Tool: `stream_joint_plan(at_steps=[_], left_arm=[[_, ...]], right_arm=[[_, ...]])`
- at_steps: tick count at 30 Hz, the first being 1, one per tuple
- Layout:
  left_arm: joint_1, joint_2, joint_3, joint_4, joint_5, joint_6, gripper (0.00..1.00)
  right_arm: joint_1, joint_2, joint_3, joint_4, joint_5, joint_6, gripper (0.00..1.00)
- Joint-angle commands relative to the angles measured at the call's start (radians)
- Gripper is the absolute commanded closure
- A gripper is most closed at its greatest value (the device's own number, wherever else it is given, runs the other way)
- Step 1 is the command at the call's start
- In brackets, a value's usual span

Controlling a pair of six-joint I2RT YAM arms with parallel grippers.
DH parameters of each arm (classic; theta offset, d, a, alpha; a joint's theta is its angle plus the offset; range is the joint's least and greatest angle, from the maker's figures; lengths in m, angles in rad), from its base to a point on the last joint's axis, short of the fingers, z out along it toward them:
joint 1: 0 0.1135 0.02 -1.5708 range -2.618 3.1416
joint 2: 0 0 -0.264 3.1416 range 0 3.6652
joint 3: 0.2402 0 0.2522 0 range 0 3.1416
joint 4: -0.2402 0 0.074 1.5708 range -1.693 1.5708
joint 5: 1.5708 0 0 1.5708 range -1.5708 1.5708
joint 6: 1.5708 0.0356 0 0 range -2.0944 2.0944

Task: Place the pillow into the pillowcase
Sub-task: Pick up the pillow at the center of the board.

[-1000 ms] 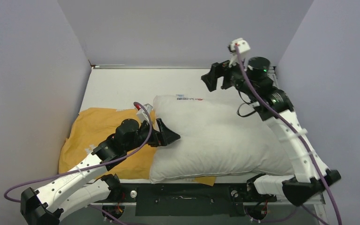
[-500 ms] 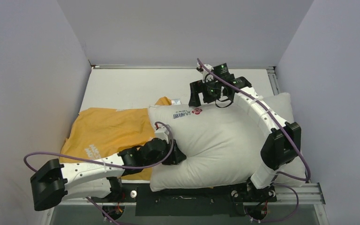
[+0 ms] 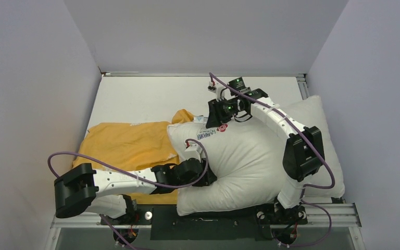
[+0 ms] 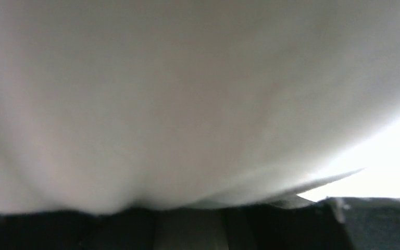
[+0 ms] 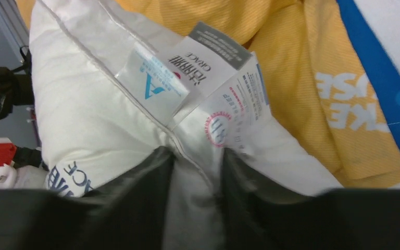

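The off-white pillow (image 3: 250,156) lies across the right half of the table, its left end bunched up. My left gripper (image 3: 208,176) is dug into its near left edge, part open; in the left wrist view the pillow (image 4: 187,94) fills the picture above the dark fingers (image 4: 109,229). My right gripper (image 3: 220,112) is at the far left corner. There its fingers (image 5: 135,192) straddle the seam below the labels (image 5: 187,67), with the right gripper (image 5: 198,166) still closing on fabric. The orange-yellow pillowcase (image 3: 125,143) lies flat on the left, partly under the pillow. Its blue face (image 5: 380,67) shows at one edge.
Grey walls close in the white table (image 3: 146,96) on the left, back and right. The pillow's right end reaches the right wall (image 3: 354,130). A metal rail (image 3: 203,219) with the arm bases runs along the near edge.
The right arm swung down from above onto the pillow's far left corner and partly closed. The left gripper pushed right and nearer into the pillow and partly closed, bunching its left end and shifting it rightwards.
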Motion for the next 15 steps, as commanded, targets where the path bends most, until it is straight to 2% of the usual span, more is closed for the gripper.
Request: stream_joint_plan(at_steps=[1, 2, 5, 8, 11, 15], left_arm=[[-0.017, 0.037, -0.019, -0.373, -0.041, 0.058, 0.53], [-0.017, 0.01, -0.005, -0.395, -0.057, 0.07, 0.47], [-0.017, -0.089, 0.039, -0.443, -0.087, 0.12, 0.27], [-0.017, -0.221, 0.055, -0.449, -0.096, 0.163, 0.12], [-0.016, -0.362, 0.044, -0.413, -0.093, 0.19, 0.03], [-0.015, -0.55, 0.01, -0.351, -0.094, 0.203, 0.03]], right_arm=[[0.044, 0.036, -0.005, -0.107, -0.128, -0.058, 0.9], [0.042, 0.027, -0.004, -0.102, -0.113, -0.051, 0.94], [0.024, -0.029, 0.023, -0.085, -0.085, -0.016, 0.95], [0.005, -0.091, 0.087, -0.088, -0.018, 0.01, 0.95], [-0.015, -0.16, 0.168, -0.081, 0.042, 0.032, 0.95], [-0.038, -0.247, 0.264, -0.074, 0.11, 0.046, 0.95]])
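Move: The right hand is straddling the pillow's far-left edge, with the pillow's middle about 13 cm back, 16 cm to the right and 8 cm below. The printed labels stick out some 4 cm to this hand's left and 2 cm farther out. The visible part of the pillowcase centres roughly 33 cm left and 14 cm back, about 14 cm lower. From the left hand, sunk in the pillow's near-left part, the pillow's middle lies about 16 cm right and 6 cm ahead, a little higher. The right fingers shut on the pillow's edge beside the labels and, with it pinched, the hand rises about 5 cm after a brief hold, gathering speed. Meanwhile the left fingers spread from half open to wide and come free of the pillow's near-left part, the hand climbing some 8 cm and moving about 5 cm left towards the pillowcase. ##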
